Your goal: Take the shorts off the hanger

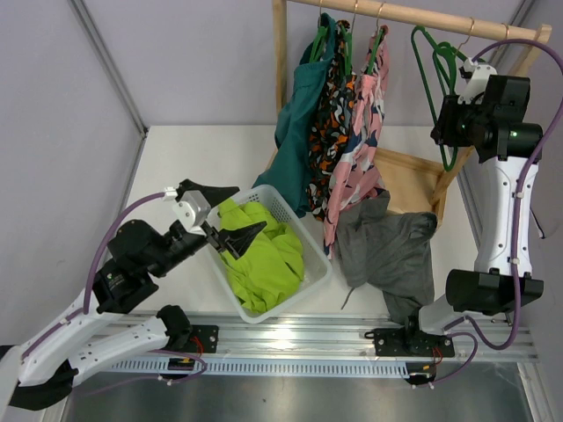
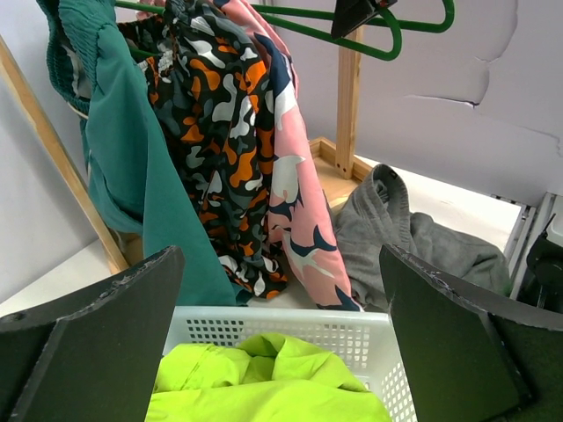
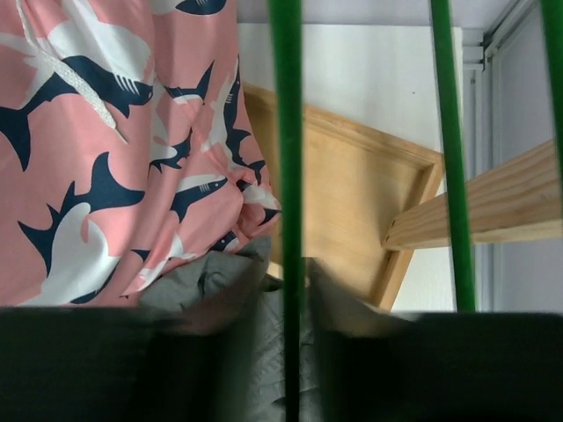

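The grey shorts (image 1: 391, 251) lie crumpled on the table below the rack, off any hanger; they also show as the grey shorts (image 3: 220, 281) and the grey shorts (image 2: 396, 233). An empty green hanger (image 1: 435, 88) hangs on the rail. My right gripper (image 1: 453, 119) is up at it. In the right wrist view the green hanger wire (image 3: 286, 132) runs between the jaws of my right gripper (image 3: 288, 299), which stand slightly apart with a thin gap on each side. My left gripper (image 1: 233, 215) hovers wide open over the basket, holding nothing.
A white basket (image 1: 286, 215) holds a lime-green garment (image 1: 259, 255). Teal (image 1: 299, 114), orange-black camo (image 1: 330, 114) and pink shark-print (image 1: 361, 149) garments hang from the wooden rail (image 1: 422, 16). The rack's wooden base (image 1: 409, 180) sits behind the shorts.
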{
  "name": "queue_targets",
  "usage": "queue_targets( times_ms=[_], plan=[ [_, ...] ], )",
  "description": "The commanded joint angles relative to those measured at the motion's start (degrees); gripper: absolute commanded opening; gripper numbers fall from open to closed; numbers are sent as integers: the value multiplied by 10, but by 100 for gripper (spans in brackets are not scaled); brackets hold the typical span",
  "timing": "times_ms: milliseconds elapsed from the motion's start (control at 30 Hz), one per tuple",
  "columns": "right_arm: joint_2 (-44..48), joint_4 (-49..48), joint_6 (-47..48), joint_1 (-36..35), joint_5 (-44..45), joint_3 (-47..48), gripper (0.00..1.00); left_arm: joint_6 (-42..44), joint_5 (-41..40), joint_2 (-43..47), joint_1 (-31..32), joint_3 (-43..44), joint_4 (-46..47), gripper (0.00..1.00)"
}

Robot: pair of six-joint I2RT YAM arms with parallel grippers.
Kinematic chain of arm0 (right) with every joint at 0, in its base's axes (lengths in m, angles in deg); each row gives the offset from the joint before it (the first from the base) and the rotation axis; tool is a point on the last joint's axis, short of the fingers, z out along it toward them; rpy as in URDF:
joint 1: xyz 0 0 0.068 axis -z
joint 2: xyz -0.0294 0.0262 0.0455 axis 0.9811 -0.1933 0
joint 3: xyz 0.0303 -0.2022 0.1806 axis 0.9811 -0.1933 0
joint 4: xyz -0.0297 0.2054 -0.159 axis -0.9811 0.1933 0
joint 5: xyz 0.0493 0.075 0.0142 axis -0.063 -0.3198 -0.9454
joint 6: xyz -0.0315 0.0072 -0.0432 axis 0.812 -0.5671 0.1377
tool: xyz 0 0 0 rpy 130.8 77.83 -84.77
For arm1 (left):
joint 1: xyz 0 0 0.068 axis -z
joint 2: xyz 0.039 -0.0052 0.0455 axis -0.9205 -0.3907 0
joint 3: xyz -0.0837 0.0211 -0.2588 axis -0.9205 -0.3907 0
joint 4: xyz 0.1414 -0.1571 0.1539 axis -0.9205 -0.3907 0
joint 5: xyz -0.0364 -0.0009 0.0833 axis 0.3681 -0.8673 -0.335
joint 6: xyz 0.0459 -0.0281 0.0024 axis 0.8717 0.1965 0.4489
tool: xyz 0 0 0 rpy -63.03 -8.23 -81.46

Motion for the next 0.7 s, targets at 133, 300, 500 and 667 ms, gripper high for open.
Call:
queue_targets(
  times_ms=[133, 300, 500, 667],
  plan=[
    [83, -1, 68, 7, -37, -33, 71, -17, 20, -13, -3, -6, 34, 99],
    [171, -12, 162, 22, -36, -78, 92, -18, 22, -17, -3, -8, 36, 99],
    [325, -69, 260, 30, -58, -199, 96, -17, 24, -22, -3, -13, 43, 99],
    [413, -46, 386, 30, -204, -272, 98, -17, 35, -35, -3, -11, 42, 99]
  ],
)
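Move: The bare green hanger, still at the right fingers, has its middle about 3 cm ahead of that hand, 2 cm to its left and some 8 cm above. The second bare hanger hangs about 4 cm ahead and 6 cm to the right, 8 cm up; the pink shorts hang level with the hand, some 20 cm to its left and 5 cm lower. From the left hand, the green hanger is roughly 25 cm ahead, 50 cm to the right and 6 cm higher. The green hanger is let go on the rail: the right fingers, only slightly parted at first, spread wide around its bar and come free as the hand draws back, slowly at first and then fast, about 17 cm away from the hangers, also rising some 6 cm. On the way the wrist tips the fingers up, its left side dropping, each about 25 degrees, with a smaller counter-clockwise turn. ##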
